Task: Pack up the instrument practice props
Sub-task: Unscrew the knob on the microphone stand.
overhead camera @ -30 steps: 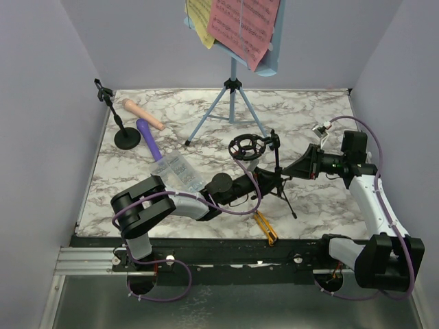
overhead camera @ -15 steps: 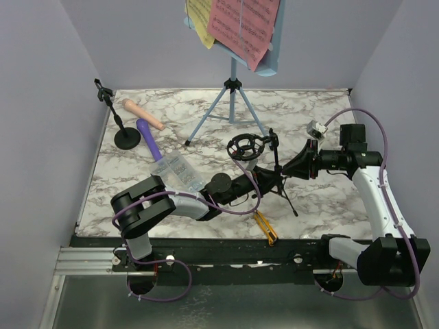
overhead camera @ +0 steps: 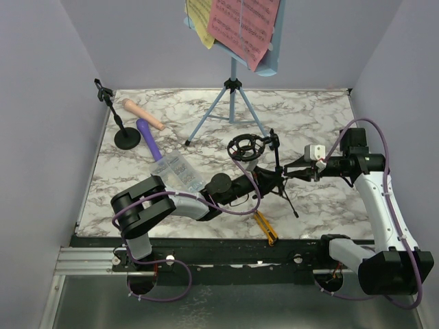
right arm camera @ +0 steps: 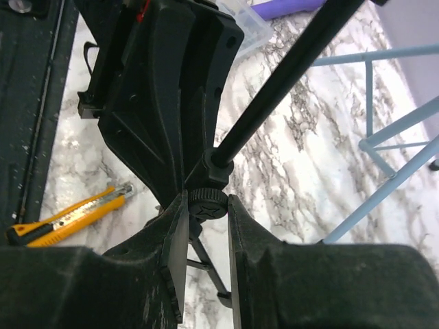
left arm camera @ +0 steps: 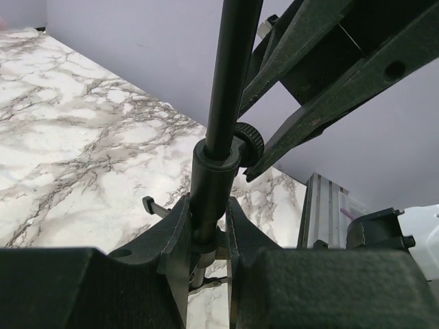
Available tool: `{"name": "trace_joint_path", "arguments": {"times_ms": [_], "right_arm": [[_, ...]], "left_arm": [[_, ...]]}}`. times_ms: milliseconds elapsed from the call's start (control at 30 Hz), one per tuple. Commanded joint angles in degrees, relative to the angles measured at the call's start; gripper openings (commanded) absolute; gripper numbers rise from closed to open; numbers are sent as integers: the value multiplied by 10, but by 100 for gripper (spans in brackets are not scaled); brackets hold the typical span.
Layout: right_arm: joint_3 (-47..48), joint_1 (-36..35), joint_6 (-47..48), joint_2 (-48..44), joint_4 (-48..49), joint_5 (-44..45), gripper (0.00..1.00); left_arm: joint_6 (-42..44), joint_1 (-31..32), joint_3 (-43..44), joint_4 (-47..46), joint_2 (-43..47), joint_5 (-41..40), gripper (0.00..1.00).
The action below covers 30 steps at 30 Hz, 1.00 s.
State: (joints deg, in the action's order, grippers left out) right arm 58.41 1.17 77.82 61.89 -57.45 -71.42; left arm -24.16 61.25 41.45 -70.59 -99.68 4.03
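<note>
A black mic mount (overhead camera: 245, 146) with a ring head stands on thin tripod legs at mid-table. My left gripper (overhead camera: 269, 182) is shut on its pole collar (left arm camera: 211, 179). From the right, my right gripper (overhead camera: 291, 171) is shut on the mount's knurled knob (right arm camera: 207, 203). The second black mic mount (overhead camera: 123, 130) stands at the back left. Beside it lie the beige microphone (overhead camera: 143, 113) and the purple microphone (overhead camera: 149, 139). The light-blue music rack (overhead camera: 232, 103) stands at the back, with pink pages (overhead camera: 243, 24) and yellow pages (overhead camera: 200, 20) on it.
A clear plastic box (overhead camera: 177, 171) of small parts lies by my left arm. A yellow-and-black utility knife (overhead camera: 264, 227) lies at the near edge, also seen in the right wrist view (right arm camera: 68, 219). Walls close in the table on three sides.
My right wrist has rolled round while staying on the mount's knob, and its camera has swung from the side to above. The left arm and the mount have stayed put.
</note>
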Motion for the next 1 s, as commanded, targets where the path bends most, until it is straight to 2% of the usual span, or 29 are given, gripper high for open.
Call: {"name": "trace_joint_path", "arguments": {"times_ms": [0, 167, 300, 367, 400, 500, 667, 700, 767, 833, 900, 967], "right_arm": [[0, -4, 157, -15, -40, 16, 4], [-11, -4, 269, -22, -77, 26, 2], [-5, -4, 259, -27, -73, 29, 1], [0, -4, 216, -30, -63, 17, 2], [4, -4, 173, -30, -50, 7, 3], [9, -4, 4, -34, 5, -21, 19], [10, -4, -386, -48, 144, -19, 61], [11, -3, -425, -50, 152, -21, 73], [13, -3, -494, -50, 160, -32, 86], [11, -3, -582, -50, 189, -25, 91], [1, 2, -705, -46, 248, 6, 98], [-29, 22, -846, -41, 328, 10, 99]], "left_arm": [[-14, 3, 11, -38, 0, 12, 0], [-16, 2, 14, -38, -2, 13, 0], [-16, 3, 16, -38, -3, 14, 0], [-17, 3, 15, -38, -4, 14, 0], [-17, 2, 16, -38, -3, 14, 0], [-16, 2, 13, -38, 1, 12, 0], [0, 3, -4, -39, 21, -27, 0], [4, 2, -9, -39, 27, -35, 0], [14, 2, -15, -41, 36, -71, 0], [20, 3, -17, -43, 41, -97, 0], [23, 3, -16, -44, 42, -120, 0], [24, 3, -13, -47, 39, -142, 0]]}}
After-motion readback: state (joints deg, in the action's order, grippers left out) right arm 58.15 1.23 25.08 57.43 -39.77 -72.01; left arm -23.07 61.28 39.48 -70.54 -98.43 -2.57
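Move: The right gripper already pinches the knob, right at its fingertips. From it, the stand's collar, held by the left gripper, lies roughly 2 cm to the left and 3 cm lower; the round shock mount some 14 cm left, 2 cm ahead and about 10 cm above; the utility knife about 13 cm back, 7 cm left and 17 cm below. From the left gripper, the knob is about 2 cm to the right, level fore and aft, and 3 cm above. Finish the right gripper's loosening twist on the knob, about 15 degrees more counter-clockwise looking along its fingers, then spread them wide to release it and lift some 4 cm while rolling back the other way. Keep the left gripper shut on the collar, still at first, then carry it a couple of centimetres forward and left with a slight counter-clockwise turn. ##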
